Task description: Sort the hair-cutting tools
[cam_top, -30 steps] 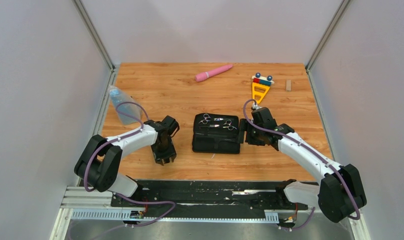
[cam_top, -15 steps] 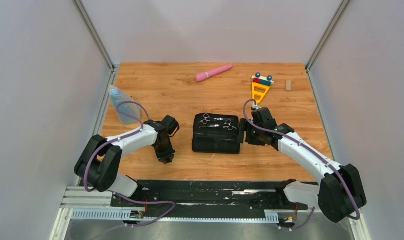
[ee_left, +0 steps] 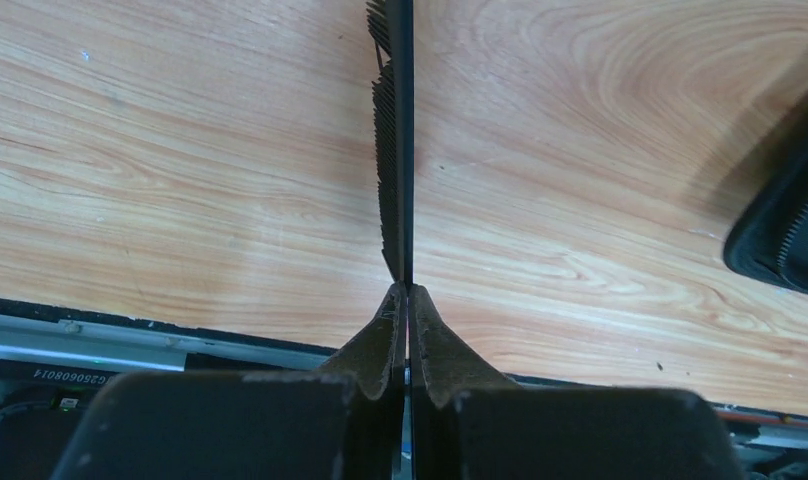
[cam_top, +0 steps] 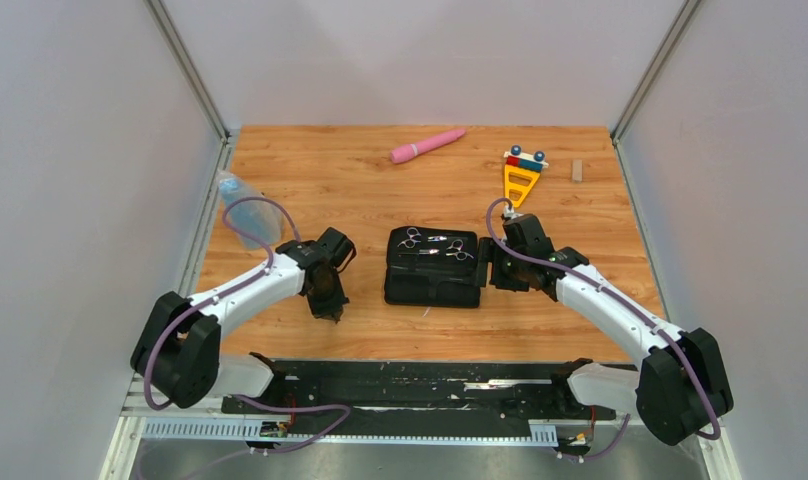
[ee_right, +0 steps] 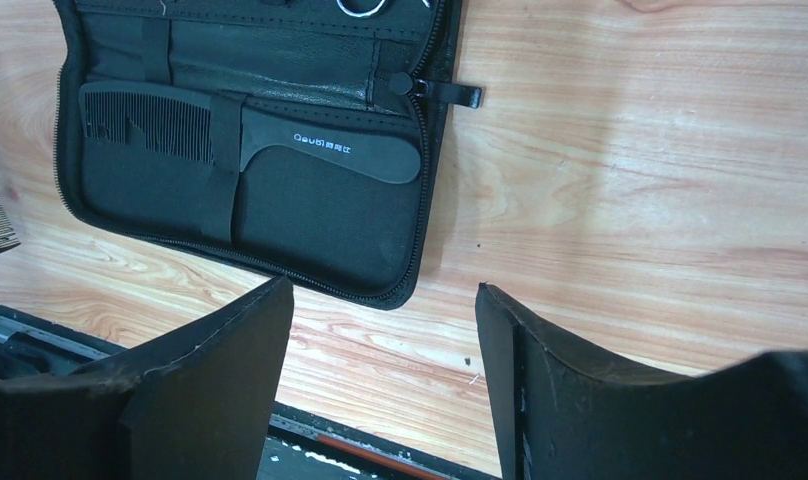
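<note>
The black zip case point(cam_top: 432, 268) lies open at the table's middle. Two silver scissors point(cam_top: 410, 238) point(cam_top: 458, 248) lie in its far half. A black comb with a handle point(ee_right: 250, 135) sits under a strap in the case's near half point(ee_right: 310, 215). My left gripper point(cam_top: 326, 302) point(ee_left: 407, 290) is left of the case and shut on a slim black comb point(ee_left: 400, 150), seen edge-on above the wood. My right gripper point(cam_top: 485, 265) point(ee_right: 380, 300) is open and empty just off the case's right edge.
A pink wand point(cam_top: 427, 145) lies at the back. A yellow triangular toy point(cam_top: 520, 175) and a small wooden block point(cam_top: 577, 170) are at the back right. A clear plastic bag point(cam_top: 242, 205) lies at the left edge. A black rail point(cam_top: 420, 385) runs along the near edge.
My left gripper's fingers have closed from spread to shut on the slim comb, and the left arm has shifted a little. The right arm and the case have not moved.
</note>
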Action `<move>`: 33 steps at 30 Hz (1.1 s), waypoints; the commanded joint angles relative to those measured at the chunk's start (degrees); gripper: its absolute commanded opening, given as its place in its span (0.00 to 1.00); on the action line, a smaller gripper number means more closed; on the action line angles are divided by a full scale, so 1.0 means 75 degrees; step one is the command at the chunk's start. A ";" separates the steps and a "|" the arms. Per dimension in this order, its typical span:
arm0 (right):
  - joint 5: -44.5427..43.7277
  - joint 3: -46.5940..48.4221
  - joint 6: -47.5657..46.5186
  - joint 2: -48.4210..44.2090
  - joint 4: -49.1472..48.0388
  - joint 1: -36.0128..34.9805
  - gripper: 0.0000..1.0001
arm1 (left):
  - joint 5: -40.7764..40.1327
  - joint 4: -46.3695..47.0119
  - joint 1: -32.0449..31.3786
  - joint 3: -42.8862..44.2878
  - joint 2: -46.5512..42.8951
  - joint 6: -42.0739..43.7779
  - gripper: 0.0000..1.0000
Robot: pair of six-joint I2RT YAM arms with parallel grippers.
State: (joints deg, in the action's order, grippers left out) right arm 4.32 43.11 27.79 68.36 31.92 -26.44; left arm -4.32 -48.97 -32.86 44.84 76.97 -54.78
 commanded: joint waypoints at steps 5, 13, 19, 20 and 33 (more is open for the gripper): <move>0.0220 0.0334 0.0028 -0.0088 -0.0246 0.0033 0.68 | -0.0096 -0.0279 -0.0072 0.0384 -0.0607 -0.0078 0.01; 0.0381 0.0380 0.0056 -0.0102 -0.0271 0.0032 0.68 | -0.0058 -0.0024 -0.0073 0.0502 -0.1238 -0.0087 0.00; 0.1013 0.0356 -0.0028 -0.0296 -0.0741 0.0012 0.68 | -0.0155 0.0078 -0.0072 0.0478 -0.1790 -0.0240 0.00; 0.1208 0.0314 -0.0010 -0.0371 -0.0974 -0.0002 0.68 | -0.0159 0.0098 -0.0072 0.0446 -0.1796 -0.0265 0.00; 0.1929 0.0279 0.0258 -0.0036 -0.1749 -0.0235 0.68 | -0.0933 -0.0138 -0.0080 0.0521 -0.0311 -0.0211 0.78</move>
State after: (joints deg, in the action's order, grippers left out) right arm 17.23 43.79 28.71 67.16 21.67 -27.64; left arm -8.58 -50.43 -33.30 47.20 72.05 -55.77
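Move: The comb is pinched by its near end in the left fingertips, standing almost edge-on, its middle about 6 cm ahead and 1 cm lower. The open black case's middle is some 9 cm ahead of the left hand, 18 cm right and 3 cm down. From the right hand, the case's middle is roughly 4 cm ahead, 11 cm left and 7 cm down, its nearest scissors 8 cm ahead and 5 cm left; the comb is about level, 26 cm left, 6 cm down. The left fingertips' pinch on the comb ends: still shut, the left hand rises about 5.5 cm, drifting slightly forward with its fingertips tilting forward, then spreads wide and sinks 2.5 cm back towards the comb. The open right hand barely stirs at first, then swings about 5 cm left and 4 cm up over the case's right side, fingers tilting leftward, touching nothing. ##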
